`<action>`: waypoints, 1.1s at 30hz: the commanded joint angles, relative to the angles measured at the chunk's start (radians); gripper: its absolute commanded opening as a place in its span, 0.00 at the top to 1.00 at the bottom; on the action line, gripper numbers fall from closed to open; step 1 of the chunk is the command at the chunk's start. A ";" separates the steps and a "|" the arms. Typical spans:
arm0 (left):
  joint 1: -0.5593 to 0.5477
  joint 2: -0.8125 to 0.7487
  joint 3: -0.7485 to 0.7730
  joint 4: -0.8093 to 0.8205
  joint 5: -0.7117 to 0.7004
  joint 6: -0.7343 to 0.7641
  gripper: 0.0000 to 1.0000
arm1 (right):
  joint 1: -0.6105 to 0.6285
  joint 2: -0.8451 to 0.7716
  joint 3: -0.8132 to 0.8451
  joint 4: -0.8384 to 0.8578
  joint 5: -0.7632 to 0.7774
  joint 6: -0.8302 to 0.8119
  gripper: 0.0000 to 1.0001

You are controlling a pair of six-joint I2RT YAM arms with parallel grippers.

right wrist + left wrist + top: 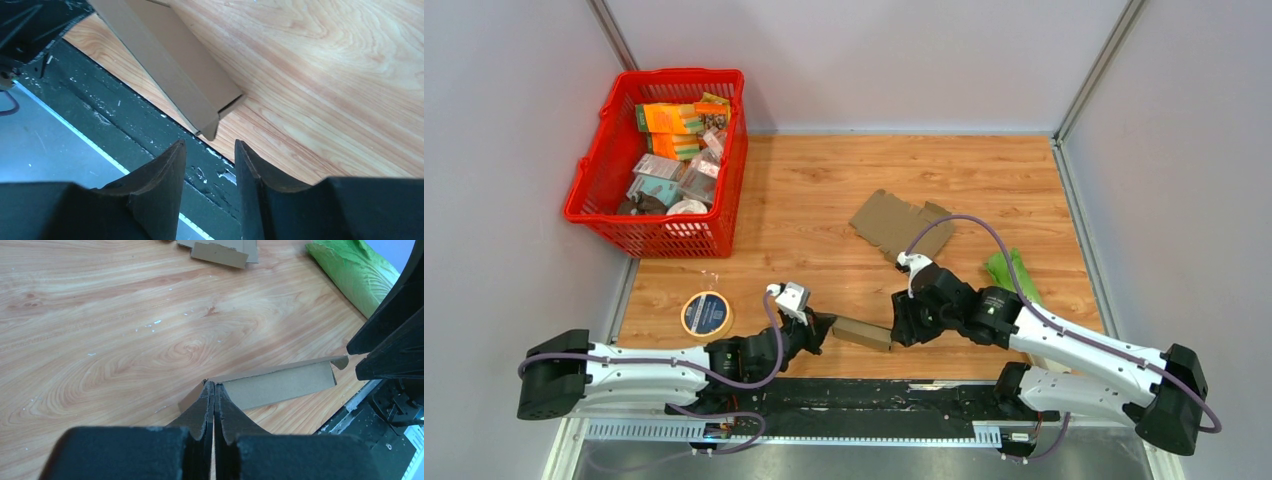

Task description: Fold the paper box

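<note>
A small brown paper box, partly folded into a long narrow shape, lies near the table's front edge between my two grippers. My left gripper is shut on the box's left end; in the left wrist view the fingertips pinch the corner of the paper box. My right gripper stands open just off the box's right end. In the right wrist view the gripper has nothing between its fingers, and the end flap of the box hangs a little ahead of them.
A flat cardboard blank lies mid-table. A red basket with several packets stands at the back left. A tape roll sits front left, a green cabbage to the right. The black rail runs under the right gripper.
</note>
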 commanded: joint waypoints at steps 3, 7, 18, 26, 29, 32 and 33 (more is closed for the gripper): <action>-0.007 0.070 0.001 -0.149 0.037 0.012 1.00 | -0.003 0.011 -0.005 0.093 -0.030 -0.016 0.64; -0.010 0.074 0.007 -0.155 0.038 0.012 1.00 | -0.003 0.035 0.007 0.097 -0.010 -0.027 0.70; -0.013 0.076 0.008 -0.160 0.038 0.018 1.00 | -0.003 0.067 0.021 0.085 -0.004 -0.001 0.87; -0.013 0.088 0.011 -0.157 0.041 0.021 1.00 | -0.002 0.098 0.070 0.050 -0.010 0.125 1.00; -0.015 0.088 0.011 -0.155 0.041 0.023 1.00 | -0.003 0.115 0.081 0.034 -0.019 0.163 1.00; -0.015 0.088 0.013 -0.155 0.040 0.023 1.00 | -0.002 0.133 0.078 0.024 -0.015 0.188 1.00; -0.017 0.088 0.014 -0.157 0.038 0.021 1.00 | -0.003 0.141 0.078 0.022 -0.015 0.193 1.00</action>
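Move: The small end tab of the paper box sticks out right beside the open right fingertips, about 2 cm to their left, level fore and aft and some 1 cm below. The box's middle lies about 8 cm left of that hand and 1 cm ahead, slightly lower, and the flat cardboard about 23 cm straight ahead, on the table. From the left hand, whose fingers are already shut at the box's other end, the tab is about 12 cm right and 5 cm back, slightly lower. The right hand eases about 1 cm to its left, onto the free end of the box, and its half-open fingers close in stages until they are fully shut at the corner, pinching the little tab there; late on, the wrist turns some 5 degrees clockwise and tips about as much while the fingertips stay practically in place. The left hand keeps its closed fingers on the opposite end and holds the box steady against this. ##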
